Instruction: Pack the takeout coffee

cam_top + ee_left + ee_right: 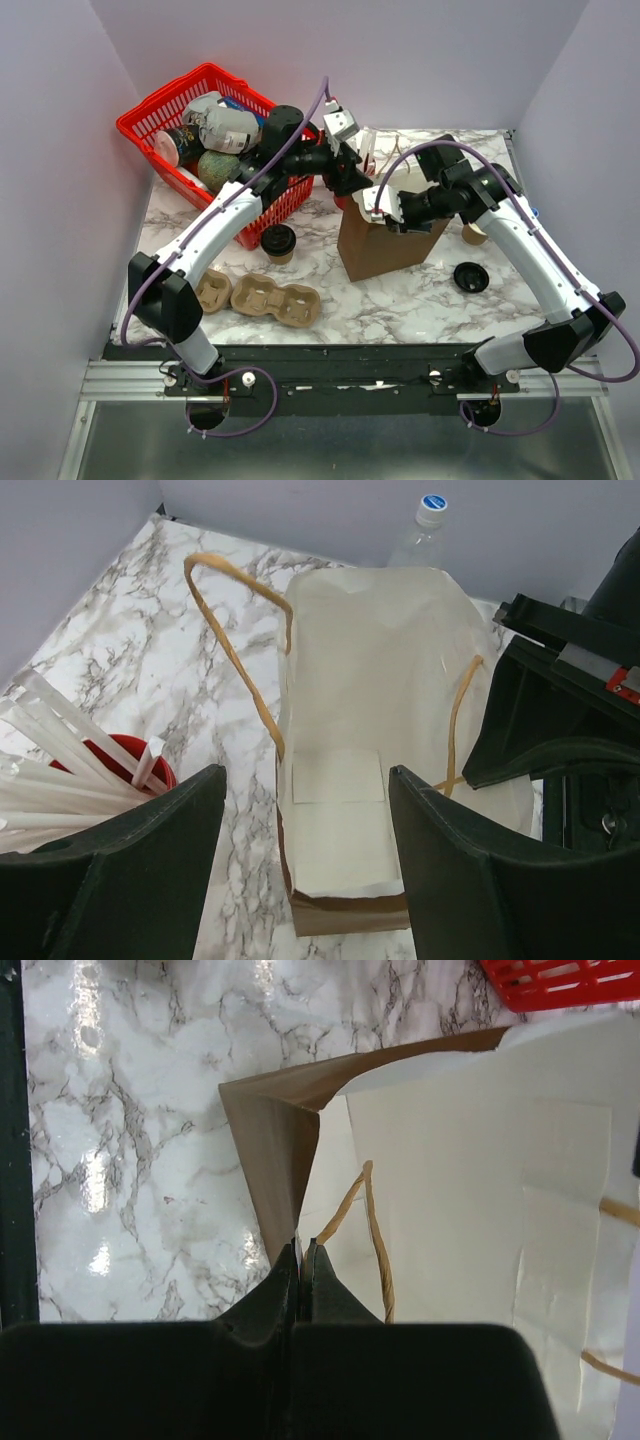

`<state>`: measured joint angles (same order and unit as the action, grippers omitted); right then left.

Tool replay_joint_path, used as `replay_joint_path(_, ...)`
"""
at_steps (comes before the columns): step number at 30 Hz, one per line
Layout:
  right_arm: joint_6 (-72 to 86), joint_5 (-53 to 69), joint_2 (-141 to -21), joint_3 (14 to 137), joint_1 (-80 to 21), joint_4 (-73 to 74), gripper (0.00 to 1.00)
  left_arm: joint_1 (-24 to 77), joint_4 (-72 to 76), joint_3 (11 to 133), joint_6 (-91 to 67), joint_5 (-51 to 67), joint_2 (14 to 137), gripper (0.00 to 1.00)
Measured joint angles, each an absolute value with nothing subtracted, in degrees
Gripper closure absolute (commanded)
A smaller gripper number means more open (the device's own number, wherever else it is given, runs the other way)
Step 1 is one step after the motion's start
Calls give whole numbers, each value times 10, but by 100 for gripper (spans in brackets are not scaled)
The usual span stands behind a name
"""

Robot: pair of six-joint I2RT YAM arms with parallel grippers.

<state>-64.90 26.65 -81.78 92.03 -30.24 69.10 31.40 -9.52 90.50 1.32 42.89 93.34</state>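
The takeout coffee (278, 242), a small brown cup with a black lid, stands on the marble table just left of the brown paper bag (385, 250). My left gripper (305, 810) hovers open above the bag's mouth (370, 710) with nothing between its fingers (150, 860). The bag's white inside shows no contents. In the top view the left gripper (352, 192) sits at the bag's back left corner. My right gripper (300, 1250) is shut on the bag's rim (275, 1160), holding it open; the top view shows this gripper (385, 210) over the bag's top edge.
A red basket (165, 120) of goods stands at the back left. Cardboard cup carriers (275, 300) lie near the front. A loose black lid (471, 277) and a lidless tan cup (474, 234) sit right of the bag. A red straw cup (120, 755) stands behind it, and a bottle (425, 530) to its right.
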Motion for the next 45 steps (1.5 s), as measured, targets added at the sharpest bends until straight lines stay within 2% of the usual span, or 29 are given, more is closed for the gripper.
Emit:
replay_joint_path(5, -642, 267, -818, 920, -305, 686, 96, 320, -117, 913, 35, 416, 956, 35)
replay_joint_path(8, -639, 266, -818, 920, -307, 686, 96, 320, -133, 915, 50, 405, 973, 43)
replay_joint_path(11, -638, 267, -818, 919, -308, 685, 95, 320, -141, 916, 60, 402, 989, 45)
replay_joint_path(15, -633, 266, -818, 917, -310, 682, 94, 320, -147, 923, 62, 402, 1002, 55)
replay_joint_path(18, -629, 267, -818, 917, -312, 680, 90, 320, -149, 937, 64, 402, 1009, 64)
replay_joint_path(20, -625, 266, -818, 917, -312, 677, 81, 320, -149, 945, 66, 402, 1012, 69)
replay_joint_path(21, -623, 267, -818, 917, -312, 675, 75, 320, -149, 948, 68, 402, 1013, 78)
replay_joint_path(22, -619, 266, -818, 917, -312, 673, 64, 320, -149, 950, 69, 403, 1014, 83)
replay_joint_path(24, -599, 265, -818, 917, -312, 665, 55, 320, -150, 952, 71, 408, 1015, 97)
replay_joint_path(25, -589, 264, -818, 920, -312, 661, 48, 320, -151, 952, 75, 410, 1015, 98)
replay_joint_path(26, -576, 263, -819, 926, -313, 659, 45, 320, -152, 952, 75, 412, 1015, 100)
replay_joint_path(32, -484, 267, -837, 1084, -306, 656, 33, 320, -163, 961, 102, 424, 1021, 100)
replay_joint_path(36, -412, 293, -833, 1176, -260, 609, 28, 320, -166, 961, 137, 437, 1020, 100)
replay_joint_path(40, -393, 296, -820, 1162, -210, 573, 28, 320, -173, 961, 171, 455, 1017, 100)
replay_joint_path(45, -414, 298, -826, 1074, -171, 570, 27, 320, -184, 961, 205, 475, 1001, 100)
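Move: The far-left rim of the bag, at the foot of its far handle, is about 3 cm ahead of my open left hand, 2 cm to its right and 5 cm below. The straw cup stands some 9 cm ahead, 2 cm right and 20 cm down; the lidded coffee about 15 cm left and 5 cm back, 22 cm down. My right hand is at the near rim; the bag's far-right corner lies about 6 cm ahead and 8 cm right at its height, the paper cup 5 cm ahead, 20 cm right, 16 cm down. I sink my left hand about 5 cm and ease it slightly forward, closing its fingers to pinch the bag's far-left rim beside the handle. Once it grips, my right fingers open off the near rim; that hand shoots up nearly 19 cm, swings forward and then right while turning clockwise and levelling its fingers, then drops some 6 cm towards the far-right corner, open. My left keeps its pinch, drawing back a little. ##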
